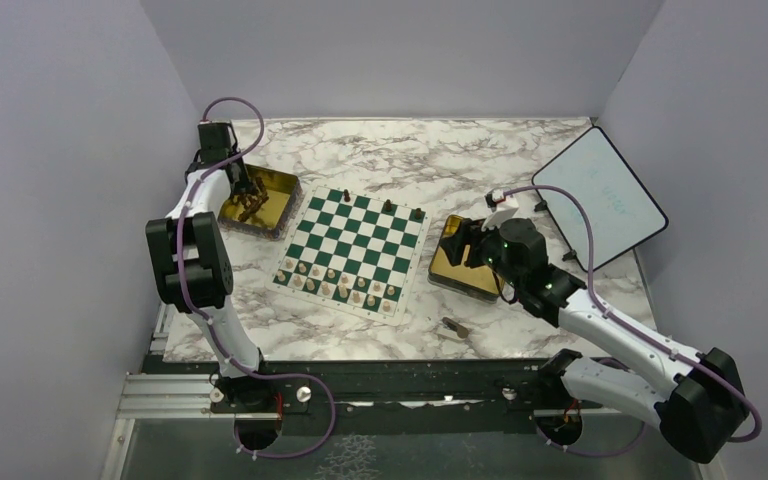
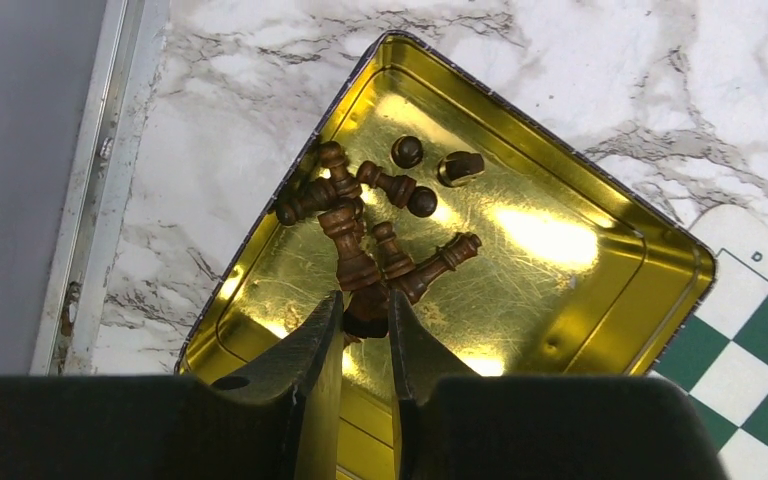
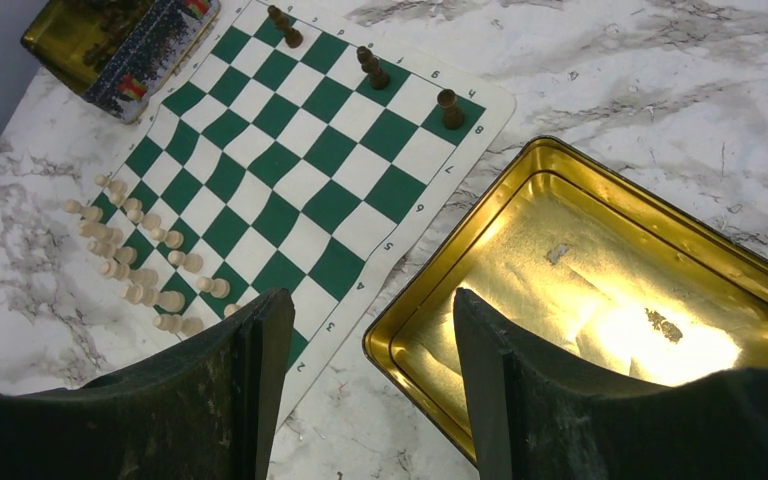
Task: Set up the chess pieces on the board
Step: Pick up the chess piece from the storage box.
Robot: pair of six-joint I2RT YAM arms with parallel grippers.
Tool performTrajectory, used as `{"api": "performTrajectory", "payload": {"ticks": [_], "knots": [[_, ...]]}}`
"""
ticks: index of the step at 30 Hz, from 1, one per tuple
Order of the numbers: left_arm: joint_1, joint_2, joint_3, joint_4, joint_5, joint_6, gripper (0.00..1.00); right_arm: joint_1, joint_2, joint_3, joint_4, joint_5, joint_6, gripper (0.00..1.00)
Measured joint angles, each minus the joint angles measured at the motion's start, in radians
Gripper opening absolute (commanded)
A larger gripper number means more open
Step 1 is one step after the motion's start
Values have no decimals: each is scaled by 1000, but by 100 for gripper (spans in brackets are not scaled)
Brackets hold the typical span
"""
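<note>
The green-and-white board (image 1: 352, 250) lies mid-table. Pale chess pieces (image 1: 345, 285) fill its two near rows, and three dark ones (image 1: 388, 205) stand on the far row. My left gripper (image 2: 365, 308) reaches into the left gold tin (image 2: 560, 300) and is shut on the base of a dark brown piece (image 2: 357, 265) in a pile of several dark pieces (image 2: 400, 185). My right gripper (image 3: 370, 300) hangs open with nothing between its fingers, over the corner of the empty right gold tin (image 3: 600, 300) beside the board's edge (image 3: 360, 300).
A black-rimmed white tablet (image 1: 600, 200) leans at the back right. One longish dark object (image 1: 454, 326) lies on the marble in front of the right tin (image 1: 450, 268). Grey walls close the table on three sides.
</note>
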Motion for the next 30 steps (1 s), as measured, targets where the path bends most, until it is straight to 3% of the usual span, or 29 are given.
{"api": "performTrajectory", "payload": {"ticks": [18,25,30], "knots": [[-70,-96,0,-17,97,-21,19,0,-4,0,-6,-8,5,65],[-147,-166,-7,-33,206,-12,19,0,46,21,-14,-43,34,66],[-245,-243,-40,-32,288,6,19,0,119,136,-56,-72,42,66]]}}
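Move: The chess piece already pinched in the left gripper goes to the chessboard, whose far left corner square lies about 17 cm to the right, 1 cm nearer the base and 7 cm below. The storage box's middle is some 4 cm right, 2 cm back and 6 cm down; the nearest standing dark piece is about 25 cm right, 2 cm back and 5 cm down. From the right hand that corner square lies some 32 cm left, 16 cm ahead and 15 cm below. Lift the left gripper about 4 cm out over the storage box, keeping the chess piece pinched, then swing it faster to the right towards the chessboard's far left corner, some 17 cm in all, still climbing. Turn the wrist about 25 degrees clockwise and let the fingers tip up slightly. Late on, ease the open, empty right gripper some 3 cm, mostly left. ##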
